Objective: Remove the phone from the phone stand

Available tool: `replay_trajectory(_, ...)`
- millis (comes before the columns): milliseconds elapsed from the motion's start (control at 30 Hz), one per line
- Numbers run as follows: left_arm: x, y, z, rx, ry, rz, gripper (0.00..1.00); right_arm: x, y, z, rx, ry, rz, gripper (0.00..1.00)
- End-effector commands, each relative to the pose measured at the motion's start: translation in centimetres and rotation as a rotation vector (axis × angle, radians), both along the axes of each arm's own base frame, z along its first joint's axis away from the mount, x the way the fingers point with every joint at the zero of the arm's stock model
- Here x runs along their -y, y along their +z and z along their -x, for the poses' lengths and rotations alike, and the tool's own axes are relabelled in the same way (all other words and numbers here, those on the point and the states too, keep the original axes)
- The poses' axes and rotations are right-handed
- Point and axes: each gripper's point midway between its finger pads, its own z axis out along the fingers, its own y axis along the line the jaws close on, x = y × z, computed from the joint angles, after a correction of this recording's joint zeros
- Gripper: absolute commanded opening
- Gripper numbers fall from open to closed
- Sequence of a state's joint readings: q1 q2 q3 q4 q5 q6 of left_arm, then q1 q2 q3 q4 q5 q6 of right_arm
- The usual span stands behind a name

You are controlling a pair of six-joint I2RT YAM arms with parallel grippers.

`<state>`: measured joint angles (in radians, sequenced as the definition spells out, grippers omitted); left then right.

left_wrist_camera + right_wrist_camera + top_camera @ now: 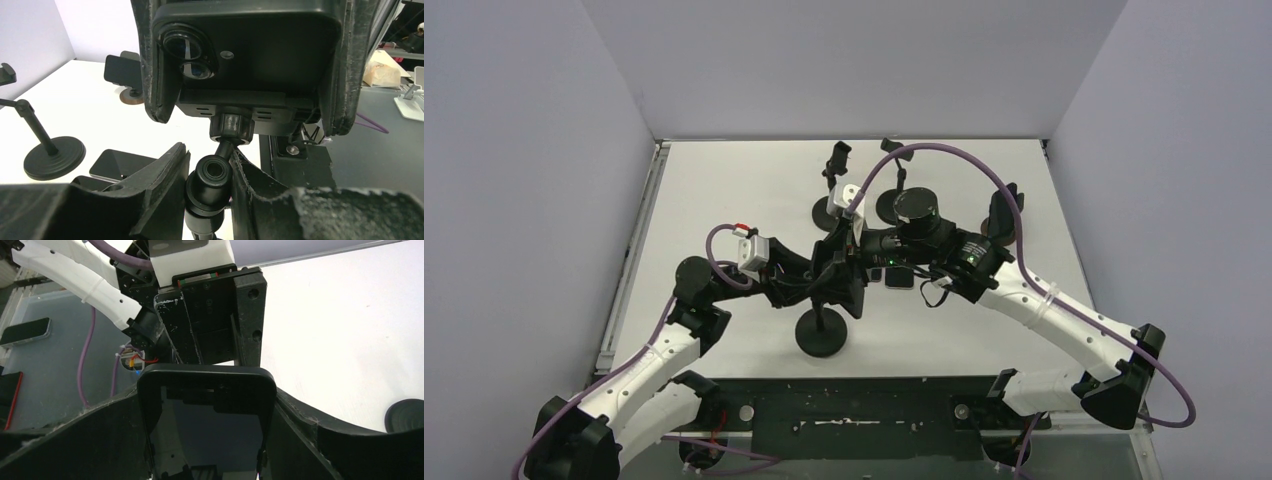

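The black phone (260, 50) is clamped in the cradle of the phone stand (214, 174), its camera lenses facing the left wrist view. My left gripper (209, 156) is shut on the stand's ball-joint neck just under the cradle. In the right wrist view the phone (207, 420) shows its dark screen, and my right gripper (206, 391) is shut on it, one finger against each long edge. From above, both grippers meet over the stand's round base (822, 335), with the left gripper (824, 285) lower and the right gripper (856, 250) higher. The phone is mostly hidden there.
Other black stands rise behind (836, 205) (894, 205), and one stands to the right (52, 157). Another phone lies flat on the table (120, 165), also seen from above (900, 278). White walls close in the left, back and right sides.
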<state>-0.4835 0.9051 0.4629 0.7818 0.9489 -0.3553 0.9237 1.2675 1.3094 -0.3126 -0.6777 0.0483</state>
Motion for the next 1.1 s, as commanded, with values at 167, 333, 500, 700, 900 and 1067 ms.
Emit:
replay_trajectory(167,-1.1,5.9,-1.1,0.172,0.145,0.132,0.55,1.0,3.4,-1.6,0.091,-0.129,-0.078,0.33)
replay_trajectory(333,-4.0,4.8,-4.4,0.097,0.433,0.16,0.97,2.4,4.5,-5.2,0.118,-0.377,-0.105,0.31)
replay_trajectory(500,-9.7,4.7,-6.9,-0.087,0.79,0.287,0.97,3.1,5.1,-7.2,0.138,-0.56,-0.117,0.32)
replay_trajectory(700,-10.1,4.6,-5.3,-0.16,0.766,0.3,0.97,2.8,5.1,-8.1,0.148,-0.715,-0.105,0.32)
replay_trajectory(900,-7.1,2.9,-4.2,-0.288,0.605,0.182,0.97,2.1,3.8,-7.4,0.124,-0.782,-0.058,0.31)
replay_trajectory(1067,-5.6,0.6,-3.5,-0.381,0.52,0.07,0.97,3.0,1.8,-7.3,0.052,-0.85,0.022,0.29)
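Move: My left fingers are shut on the phone stand's joint, its base about 20 cm straight below; the phone sits in the clamp, roughly 5 cm to that hand's right and 5 cm higher. My right hand already has the phone between its fingers, with the joint about 5 cm left and 5 cm below. From my right hand, the first flat phone lies about 20 cm ahead, 6 cm right and 25 cm down, the second flat phone 18 cm ahead and 14 cm right. I open my left fingers wide and let go of the stand's joint, backing that hand off about 10 cm left, with some 5 cm forward and up, turning it roughly 40 degrees counter-clockwise; then it drops about 5 cm and eases back right towards the stand. Keeping its grip on the phone, my right hand takes phone and stand forward some 7 cm and about 3 cm down, swinging them 40 degrees clockwise. ##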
